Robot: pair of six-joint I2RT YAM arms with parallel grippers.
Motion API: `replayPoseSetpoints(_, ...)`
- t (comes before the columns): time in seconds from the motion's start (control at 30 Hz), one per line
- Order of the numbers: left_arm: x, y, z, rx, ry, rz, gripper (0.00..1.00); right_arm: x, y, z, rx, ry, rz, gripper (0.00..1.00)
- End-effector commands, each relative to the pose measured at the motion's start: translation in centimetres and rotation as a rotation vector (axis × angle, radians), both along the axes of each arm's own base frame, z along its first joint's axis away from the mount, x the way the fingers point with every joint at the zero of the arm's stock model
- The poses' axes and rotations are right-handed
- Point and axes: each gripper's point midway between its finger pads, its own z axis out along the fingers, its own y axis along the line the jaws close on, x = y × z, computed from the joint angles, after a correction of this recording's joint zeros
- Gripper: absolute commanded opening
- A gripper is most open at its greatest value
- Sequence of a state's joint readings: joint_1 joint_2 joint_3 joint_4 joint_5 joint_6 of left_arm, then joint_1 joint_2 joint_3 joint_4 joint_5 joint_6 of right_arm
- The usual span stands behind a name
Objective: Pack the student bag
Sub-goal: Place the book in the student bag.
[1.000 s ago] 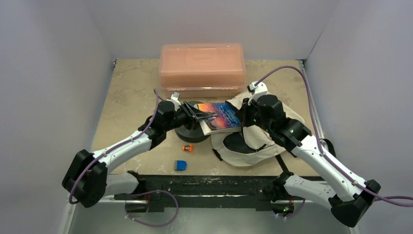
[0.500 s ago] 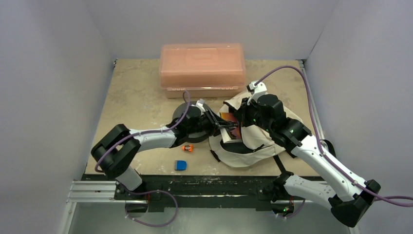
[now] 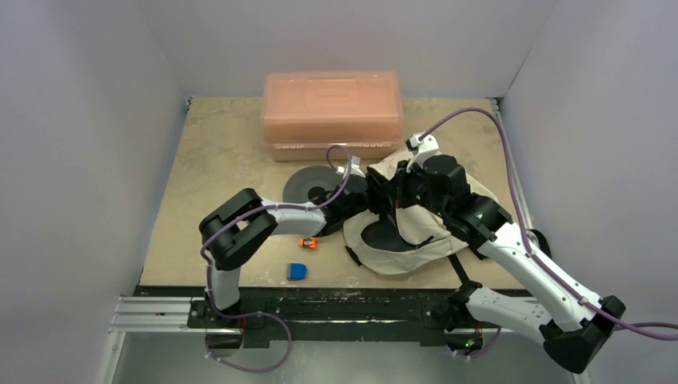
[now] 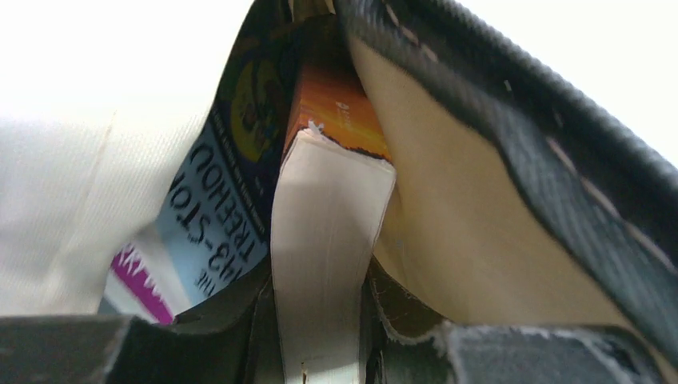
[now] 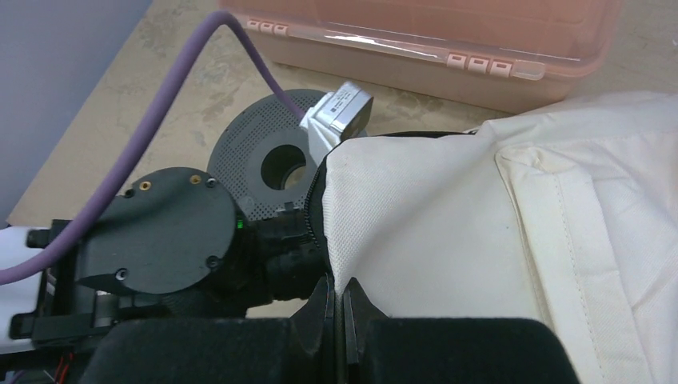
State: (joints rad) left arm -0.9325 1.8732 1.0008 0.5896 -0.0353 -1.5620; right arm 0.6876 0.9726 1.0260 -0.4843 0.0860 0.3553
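Observation:
The student bag (image 3: 416,228), cream fabric with black straps, lies right of the table's middle, mouth facing left. My right gripper (image 5: 337,300) is shut on the bag's (image 5: 480,224) zip edge and holds the mouth up. My left arm (image 3: 352,198) reaches into that mouth, so its gripper is hidden in the top view. In the left wrist view my left gripper (image 4: 320,352) is shut on a book (image 4: 324,240) with an orange cover, inside the bag. A second book (image 4: 216,216) with a pale blue cover stands to its left. Cream lining (image 4: 456,240) and a black zip band (image 4: 544,160) lie to its right.
A salmon-pink plastic box (image 3: 332,116) stands at the back of the table. A grey disc (image 3: 308,184) lies left of the bag. A small orange item (image 3: 307,242) and a blue one (image 3: 297,271) lie near the front edge.
My left arm has swung right from above the grey disc, carrying the book into the bag's mouth; the book no longer shows from above. The right arm has held still.

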Motion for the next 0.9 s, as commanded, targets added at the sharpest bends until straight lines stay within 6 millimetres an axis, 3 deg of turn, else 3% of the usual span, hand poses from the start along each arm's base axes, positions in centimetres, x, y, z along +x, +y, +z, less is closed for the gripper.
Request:
replayPoseSetpoints(0.0, 3.2, -2.4, 6.0, -0.157, -0.107, 0.095, 0.0, 0.1, 0.5, 4.6, 0.1, -0.116, 0.011, 0.0)
replayPoseSetpoints(0.13, 3.4, -3.2, 3.3, -0.092, 0.015, 0.095, 0.0, 0.2, 0.2, 4.3, 0.084, -0.117, 0.008, 0.0)
replayPoseSetpoints(0.3, 2.0, -3.1, 0.8, 0.005, 0.125, 0.047, 0.32, 0.3, -0.5, 4.1, 0.058, -0.127, -0.018, 0.0)
replayPoseSetpoints(0.5, -0.4, -1.6, -0.1, 0.166, 0.241, -0.001, 0.55, 0.5, -1.3, 3.6, 0.028, -0.137, -0.049, 0.0)
replayPoseSetpoints(0.6, -1.0, -1.1, 0.6, 0.184, 0.248, -0.008, 0.63, 0.5, -1.3, 3.4, 0.026, -0.135, -0.052, 0.0)
replayPoseSetpoints(0.67, -1.6, -1.1, 0.7, 0.193, 0.256, -0.035, 0.77, 0.5, -1.4, 3.3, 0.027, -0.131, -0.053, 0.0)
replayPoseSetpoints(0.77, -2.0, -1.1, 0.9, 0.195, 0.265, -0.06, 0.83, 0.5, -1.4, 3.3, 0.028, -0.13, -0.053, 0.0)
replayPoseSetpoints(0.87, -2.7, -1.0, 0.8, 0.204, 0.283, -0.089, 0.84, 0.5, -1.5, 3.4, 0.026, -0.132, -0.06, 0.0)
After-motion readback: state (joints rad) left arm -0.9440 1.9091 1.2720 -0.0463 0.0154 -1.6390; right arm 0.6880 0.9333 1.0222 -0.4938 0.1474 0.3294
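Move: The left hand, gripping the book by one end just inside the mouth, has the middle of the student bag about 9 cm to its right, 5 cm back and 7 cm lower. The grey disc lies some 19 cm to this hand's left, level with it; the pink case is about 20 cm ahead and 14 cm left, and the orange toy 13 cm back and 21 cm left. From the right hand, pinching the bag's edge, the bag's middle is roughly 7 cm right, 3 cm back and 18 cm below. The left hand pushes the book about 3 cm forward and to the right, deeper into the student bag, then opens its fingers wide and lets go, sinking some 4 cm and drawing back and left by about as much while the fingertips tip down some 25 degrees. The right hand keeps its pinch on the bag's edge, easing only a centimetre or so to its right and slightly up. ##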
